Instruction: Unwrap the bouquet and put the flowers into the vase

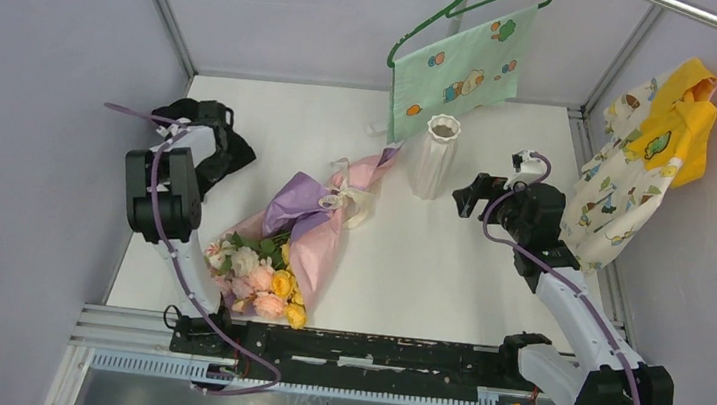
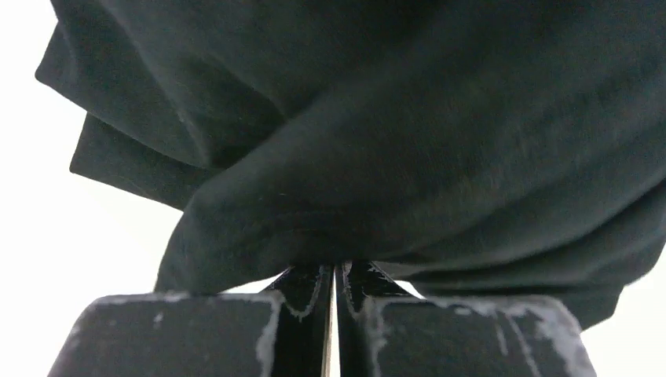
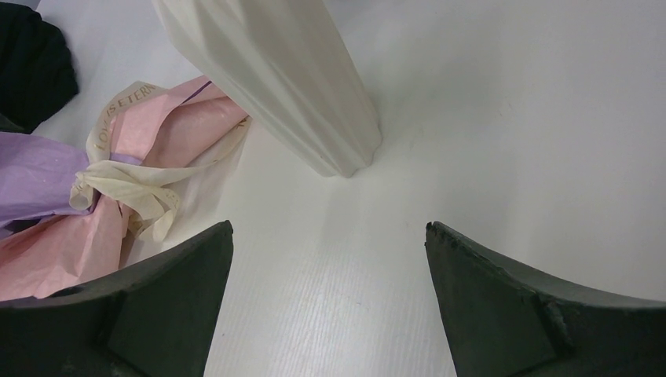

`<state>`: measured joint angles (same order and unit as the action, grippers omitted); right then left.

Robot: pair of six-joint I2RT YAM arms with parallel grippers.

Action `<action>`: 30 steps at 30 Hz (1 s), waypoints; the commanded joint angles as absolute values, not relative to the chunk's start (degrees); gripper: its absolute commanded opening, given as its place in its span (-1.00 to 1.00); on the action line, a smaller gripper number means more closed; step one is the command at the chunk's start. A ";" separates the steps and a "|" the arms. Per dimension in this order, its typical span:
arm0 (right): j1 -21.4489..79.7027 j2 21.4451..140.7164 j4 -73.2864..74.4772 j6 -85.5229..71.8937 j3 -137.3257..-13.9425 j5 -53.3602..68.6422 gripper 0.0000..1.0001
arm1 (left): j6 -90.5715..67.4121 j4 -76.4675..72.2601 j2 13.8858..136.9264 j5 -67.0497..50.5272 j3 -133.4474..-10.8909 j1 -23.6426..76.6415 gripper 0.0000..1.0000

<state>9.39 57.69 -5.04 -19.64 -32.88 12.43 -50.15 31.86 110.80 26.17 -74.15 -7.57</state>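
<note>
The bouquet lies slantwise mid-table in purple-and-pink paper tied with a cream ribbon. Its flowers, pink, yellow and cream roses, point toward the near edge. The ribbed white vase stands upright just right of the wrapped stem end, and its base shows in the right wrist view. My right gripper hovers just right of the vase, open and empty. My left gripper is at the far left, shut on a bunched fold of the black cloth.
The black cloth is heaped at the far left corner. A green hanger with a patterned green cloth hangs behind the vase. A yellow-and-white child's garment hangs from the rail at the right. Grey walls close in three sides.
</note>
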 commanded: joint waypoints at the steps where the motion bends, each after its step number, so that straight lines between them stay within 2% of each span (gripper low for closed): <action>1: 9.60 56.44 -5.90 -19.07 -36.17 11.51 0.96 | -50.35 28.10 114.11 24.16 -77.10 -12.19 -0.89; 8: 9.84 55.61 -4.84 -19.24 -36.57 11.56 0.96 | -48.73 25.94 119.87 16.70 -86.88 -13.69 -0.93; 16: 11.89 53.74 -3.69 -18.39 -37.38 10.86 0.96 | -47.44 23.25 102.15 17.99 -78.40 -2.43 -0.72; 19: 13.46 52.87 -2.72 -17.29 -38.39 9.39 0.96 | -47.40 22.94 95.73 19.13 -75.37 3.11 -0.26; 20: 13.77 52.54 -2.61 -17.19 -38.41 9.25 0.96 | -47.23 23.10 94.19 19.01 -75.00 4.06 -0.18; 22: 14.31 51.87 -2.47 -17.13 -38.42 9.23 0.96 | -46.78 24.46 91.65 17.72 -75.23 5.04 -0.10; 25: 14.51 50.48 -1.78 -17.06 -38.33 9.24 0.96 | -46.14 29.14 88.45 19.85 -76.36 8.87 -0.09; 27: 14.58 49.37 -1.58 -17.05 -38.07 9.21 0.96 | -45.28 30.04 87.42 19.78 -75.91 12.30 0.04; 30: 14.54 47.49 -1.42 -17.07 -37.55 9.36 0.96 | -41.97 30.34 87.80 15.34 -75.65 17.23 0.37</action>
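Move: The black cloth lies under and around the left fingertips, its middle about 3 cm to their right and roughly level fore and aft, 1 cm lower. From the left hand, the bouquet's flower heads are some 27 cm back and 17 cm right; its ribbon knot is about 10 cm back and 34 cm right. The cloth's middle lies about 55 cm left of the right hand, 7 cm farther out and 17 cm below. Keep the left fingers shut and low against the black cloth, and sweep about 5 cm left, curving some 6 cm forward to shift the cloth outward. Then swing roughly 20 cm right while rising about 17 cm off the cloth, opening the fingers, tipping them up and turning clockwise some 25 degrees each. Meanwhile lift the open, empty right gripper a little, drawing it slightly back and left. ##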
